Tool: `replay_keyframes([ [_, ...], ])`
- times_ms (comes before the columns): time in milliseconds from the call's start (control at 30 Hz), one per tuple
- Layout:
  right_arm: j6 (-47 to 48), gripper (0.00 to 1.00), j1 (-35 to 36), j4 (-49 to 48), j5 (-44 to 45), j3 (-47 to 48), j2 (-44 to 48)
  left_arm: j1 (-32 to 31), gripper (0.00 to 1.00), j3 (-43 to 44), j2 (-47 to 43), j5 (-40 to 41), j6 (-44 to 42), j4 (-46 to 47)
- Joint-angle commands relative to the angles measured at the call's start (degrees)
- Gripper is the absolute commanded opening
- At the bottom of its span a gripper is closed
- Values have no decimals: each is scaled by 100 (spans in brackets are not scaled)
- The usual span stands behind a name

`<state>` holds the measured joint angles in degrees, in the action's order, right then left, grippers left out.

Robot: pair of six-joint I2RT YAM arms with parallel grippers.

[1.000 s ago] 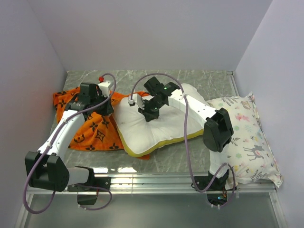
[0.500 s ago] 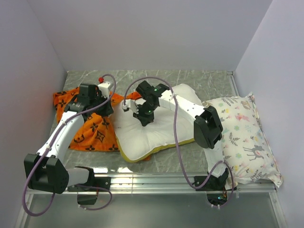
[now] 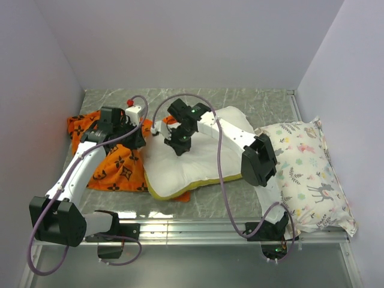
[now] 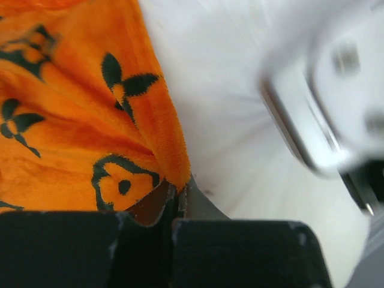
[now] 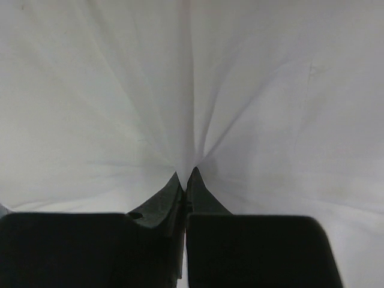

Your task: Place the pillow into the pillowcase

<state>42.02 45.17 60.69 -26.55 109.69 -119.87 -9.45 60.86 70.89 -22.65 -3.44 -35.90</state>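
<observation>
The white pillow [image 3: 198, 162] with a yellow band along its near edge lies mid-table, its left end on the orange pillowcase [image 3: 117, 168]. My right gripper [image 3: 178, 146] is shut on a pinch of the pillow's white cloth [image 5: 192, 108]; creases fan out from the tips [image 5: 185, 175]. My left gripper [image 3: 135, 139] is shut on the pillowcase's edge [image 4: 120, 120] right beside the pillow [image 4: 222, 120]; the orange fold runs into the closed tips [image 4: 178, 191]. The right arm's blurred white link [image 4: 336, 90] passes close on the right of the left wrist view.
A white pillow printed with deer and plants [image 3: 309, 174] lies along the right wall. Grey walls close in on the left, back and right. A metal rail [image 3: 192, 228] runs along the near table edge by the arm bases.
The right gripper has dragged the pillow leftward, toward the left gripper and further over the pillowcase. The left gripper has stayed almost in place, still holding the orange edge.
</observation>
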Motion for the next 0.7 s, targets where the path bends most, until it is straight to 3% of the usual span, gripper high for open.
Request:
replay_keyframes([
  [0, -887, 0, -297, -786, 211, 1034, -211, -100, 0, -30, -207, -468, -192, -233],
  [100, -1651, 0, -473, -1294, 569, 1213, -238, -100, 3, -13, -102, -652, -315, -584],
  [267, -2941, 0, -544, -2690, 1563, 529, -89, -109, 6, -4, -76, -1109, -674, -1198],
  [567, -4579, 0, -579, -3712, 3285, 27, -554, -109, 4, 198, -129, -1558, -1193, -1955],
  [667, -5150, 0, -623, -3731, 2965, 70, -598, -109, 5, 225, -49, -1514, -1212, -1974],
])
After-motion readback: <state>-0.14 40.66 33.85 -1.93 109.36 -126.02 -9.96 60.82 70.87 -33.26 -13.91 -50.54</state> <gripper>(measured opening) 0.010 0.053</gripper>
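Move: My right hand still pinches the pillow's white top, with the middle of the pillowcase mouth about 8 cm to its left, 2 cm ahead and 5 cm lower; the mouth's far corner lies some 15 cm ahead and 4 cm left. My left hand still holds the upper rim. From there the pillow's near-left corner is roughly 17 cm back, 5 cm right and 12 cm below. With the white cover still pinched, I swing my right hand forward about 13 cm towards the far corner of the mouth, rising slightly and then dipping, while the wrist turns some 50 degrees clockwise. Meanwhile my left hand keeps hold of the orange rim and draws it back about 6 cm and a little down and right, towards the pillow's near-left corner. ##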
